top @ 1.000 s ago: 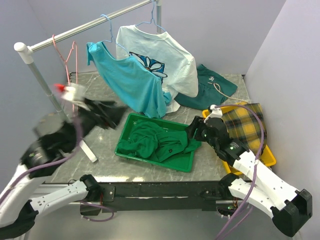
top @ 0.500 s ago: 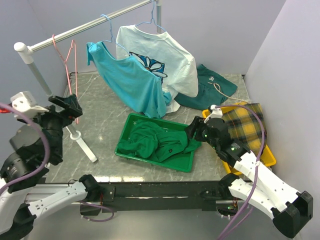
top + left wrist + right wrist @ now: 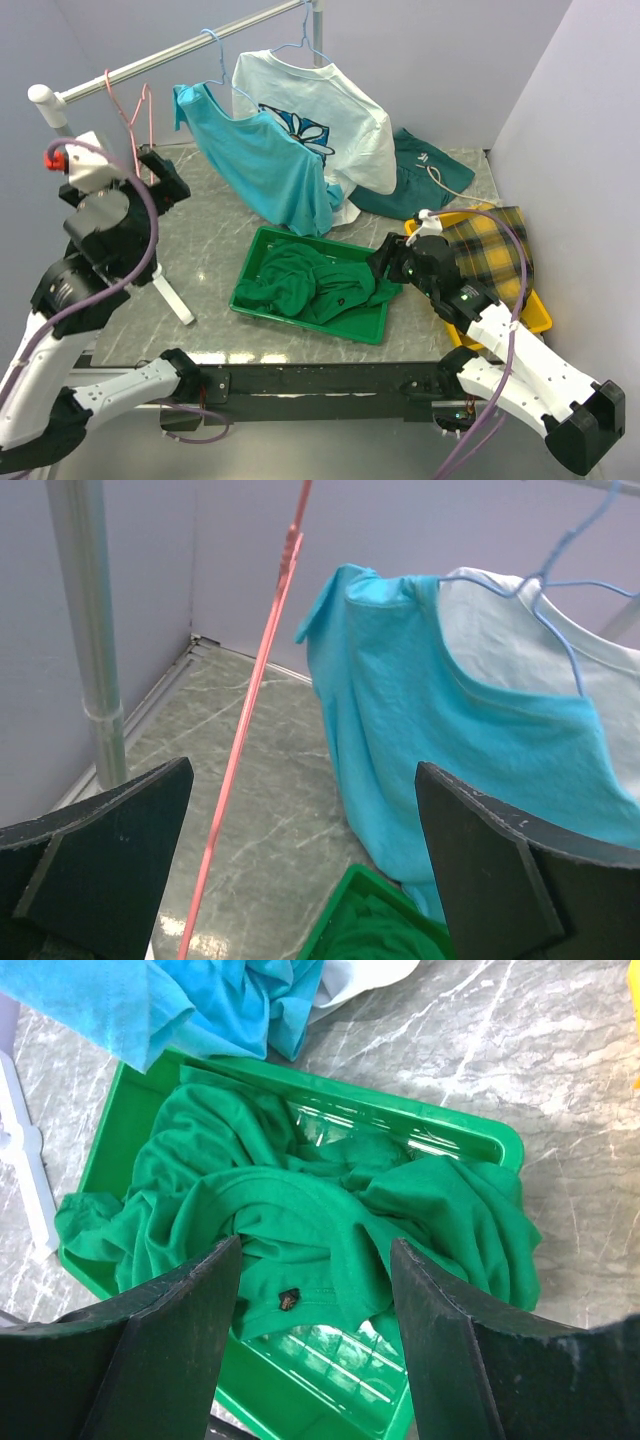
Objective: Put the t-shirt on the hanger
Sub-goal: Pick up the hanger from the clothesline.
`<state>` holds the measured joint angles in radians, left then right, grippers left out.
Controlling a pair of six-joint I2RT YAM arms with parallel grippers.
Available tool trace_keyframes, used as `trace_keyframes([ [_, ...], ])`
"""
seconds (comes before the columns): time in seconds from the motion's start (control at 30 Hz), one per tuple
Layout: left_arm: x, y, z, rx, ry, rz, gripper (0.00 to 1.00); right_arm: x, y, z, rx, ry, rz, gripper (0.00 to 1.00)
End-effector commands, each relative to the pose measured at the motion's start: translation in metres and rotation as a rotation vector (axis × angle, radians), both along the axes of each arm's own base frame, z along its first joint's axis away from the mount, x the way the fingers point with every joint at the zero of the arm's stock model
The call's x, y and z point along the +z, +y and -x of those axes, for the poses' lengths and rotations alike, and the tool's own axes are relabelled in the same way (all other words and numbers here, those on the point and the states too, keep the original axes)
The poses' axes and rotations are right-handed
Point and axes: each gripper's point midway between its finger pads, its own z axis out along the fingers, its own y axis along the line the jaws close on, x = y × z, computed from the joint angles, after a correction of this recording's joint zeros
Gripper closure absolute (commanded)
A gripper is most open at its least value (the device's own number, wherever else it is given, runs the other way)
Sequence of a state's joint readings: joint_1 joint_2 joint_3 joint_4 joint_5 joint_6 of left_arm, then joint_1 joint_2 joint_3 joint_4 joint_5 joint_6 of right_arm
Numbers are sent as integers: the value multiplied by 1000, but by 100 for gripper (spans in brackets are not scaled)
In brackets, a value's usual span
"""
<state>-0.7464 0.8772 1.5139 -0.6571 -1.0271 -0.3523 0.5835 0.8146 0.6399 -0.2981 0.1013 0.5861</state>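
Note:
The bright green t-shirt [image 3: 310, 285] lies crumpled in a green tray [image 3: 300, 322]; it also shows in the right wrist view [image 3: 300, 1210]. The pink wire hanger [image 3: 135, 110] hangs empty by its hook at the left end of the rail. In the left wrist view its pink wire [image 3: 255, 690] runs down between the fingers. My left gripper [image 3: 162, 178] is raised beside the hanger, open and empty [image 3: 300, 810]. My right gripper [image 3: 385, 262] is open and empty just above the shirt's right side [image 3: 315, 1250].
A metal rail [image 3: 200, 45] on a post [image 3: 85, 165] with a white foot [image 3: 170, 295] carries a turquoise shirt [image 3: 265, 160] and a white flower-print shirt [image 3: 330, 110] on light-blue hangers. A teal garment [image 3: 420, 170] lies behind. A yellow tray with plaid cloth [image 3: 490, 250] stands at right.
My left arm has swung sideways to beside the pink hanger. The right arm and the t-shirt have not moved.

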Motion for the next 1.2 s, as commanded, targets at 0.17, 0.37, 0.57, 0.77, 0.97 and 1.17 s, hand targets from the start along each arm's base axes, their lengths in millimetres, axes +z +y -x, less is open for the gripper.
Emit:
trace_keyframes([
  [0.17, 15, 12, -28, 0, 15, -23, 1, 9, -1, -1, 3, -38, -15, 32],
  [0.37, 12, 31, -56, -14, 45, -17, 1, 11, -2, 0, 10, -40, -7, 32],
  [0.57, 6, 30, -82, -136, 68, 47, 11, 16, -5, 1, 2, -54, -2, 31],
  [0.77, -4, 23, -93, -219, 80, 96, 26, 16, -6, 3, 5, -50, 3, 31],
  [0.97, -13, 24, -94, -222, 74, 125, 52, 14, -7, 5, 9, -49, 10, 31],
  [1.17, -28, 17, -97, -254, 78, 171, 65, 19, -7, 5, 9, -56, 3, 31],
])
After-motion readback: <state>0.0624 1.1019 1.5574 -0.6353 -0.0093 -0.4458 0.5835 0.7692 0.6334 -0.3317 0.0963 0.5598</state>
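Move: The pink hanger, hooked on the clothesline, hangs about 8 cm ahead of the open left hand and some 5 cm to its left, its middle about 4 cm lower. The rack post stands roughly 5 cm ahead and 12 cm left; the teal t-shirt hangs about 25 cm ahead and 12 cm right. The green tray lies about level with this hand, 28 cm right and far below. From the right hand, the hanger is about 7 cm ahead, 46 cm left and 25 cm higher. The left fingers close around the pink hanger's wires near the neck, from wide open to a bit over a third. Before that the hand reaches about 8 cm forward and 6 cm left to take the hanger in between them; then, shutting, it draws back some 3 cm to the right, sinks about 3 cm and turns roughly 15 degrees clockwise, tipping slightly down. ##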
